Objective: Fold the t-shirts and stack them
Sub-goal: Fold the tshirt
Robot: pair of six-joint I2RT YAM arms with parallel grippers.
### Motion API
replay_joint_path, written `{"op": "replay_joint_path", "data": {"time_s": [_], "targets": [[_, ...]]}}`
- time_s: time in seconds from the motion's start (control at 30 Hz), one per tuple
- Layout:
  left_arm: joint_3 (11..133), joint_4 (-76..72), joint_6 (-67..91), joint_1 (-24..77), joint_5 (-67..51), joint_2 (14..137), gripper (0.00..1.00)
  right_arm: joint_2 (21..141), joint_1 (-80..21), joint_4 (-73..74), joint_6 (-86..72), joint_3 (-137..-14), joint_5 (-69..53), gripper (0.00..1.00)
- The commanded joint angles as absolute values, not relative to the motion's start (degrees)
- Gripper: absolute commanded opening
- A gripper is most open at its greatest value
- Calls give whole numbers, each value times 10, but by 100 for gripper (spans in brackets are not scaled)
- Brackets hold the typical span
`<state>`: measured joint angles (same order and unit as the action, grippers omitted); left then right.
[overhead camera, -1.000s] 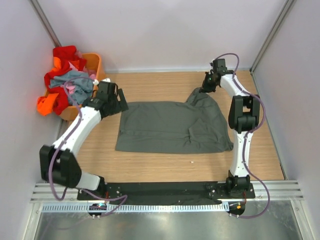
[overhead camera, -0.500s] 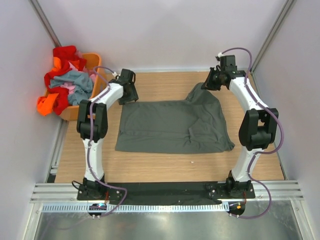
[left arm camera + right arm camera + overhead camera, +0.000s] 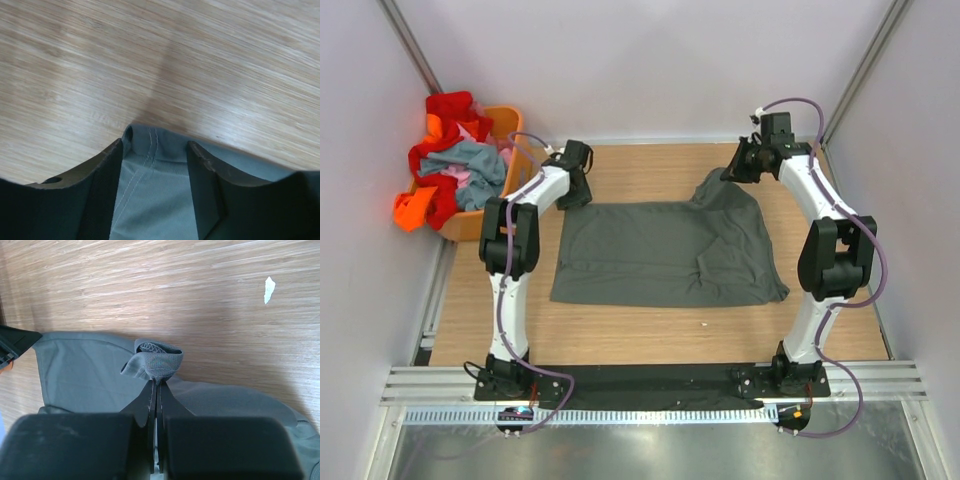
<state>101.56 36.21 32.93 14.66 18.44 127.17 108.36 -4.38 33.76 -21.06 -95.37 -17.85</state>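
Note:
A dark grey t-shirt [image 3: 660, 255] lies spread on the wooden table. My left gripper [image 3: 576, 193] is at its far left corner. In the left wrist view the fingers [image 3: 107, 170] stand apart astride the stitched hem of the shirt [image 3: 150, 200], and the cloth lies flat between them. My right gripper [image 3: 738, 171] is shut on the far right corner and holds it raised. The right wrist view shows a bunched fold of the shirt [image 3: 156, 360] pinched at the tips of that gripper [image 3: 157, 381]. More t-shirts [image 3: 455, 160], red, orange, pink and blue-grey, are piled in the basket.
The orange plastic basket [image 3: 512, 125] stands at the far left corner against the wall. Grey walls close in the table on three sides. A small white fleck [image 3: 269, 289] lies on the wood beyond the right gripper.
The left arm swung from beside the basket to the shirt's far left corner, and its jaws narrowed around the hem. The right gripper carried its corner higher.

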Motion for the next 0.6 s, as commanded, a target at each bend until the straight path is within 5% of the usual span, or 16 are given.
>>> {"op": "replay_joint_path", "data": {"time_s": [0.0, 0.13, 0.33, 0.57], "targets": [[1042, 364, 326, 147, 213, 1293, 54, 1055, -46, 318, -208, -949, -192, 1], [1059, 367, 323, 147, 222, 1312, 44, 1057, -47, 319, -207, -948, -191, 1], [1085, 375, 312, 147, 229, 1327, 0, 1050, -46, 328, -199, -945, -172, 1], [1067, 380, 302, 147, 242, 1299, 0, 974, -47, 345, -197, -897, -133, 1]]}}
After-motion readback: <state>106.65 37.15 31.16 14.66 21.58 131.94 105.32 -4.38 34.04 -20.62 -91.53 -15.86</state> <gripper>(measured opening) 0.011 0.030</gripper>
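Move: The t-shirt's far left corner lies right between my open left fingertips, about 1 cm ahead and 2 cm below. The orange bin stands some 20 cm to the left and about 3 cm farther out; the shirt's near left corner is roughly 23 cm back and 6 cm left, 2 cm below. From my right hand, which still holds the shirt's raised far end, that far left corner is around 35 cm left, 5 cm back and 14 cm below. I dip my left hand about 1 cm, slide it some 1.5 cm forward over the shirt's far left corner and shut the half-open fingers fully, pinching the hemmed corner between the tips. My right hand keeps its closed grip on the lifted far end, holding nearly still, then easing back about 1.5 cm at the last. ##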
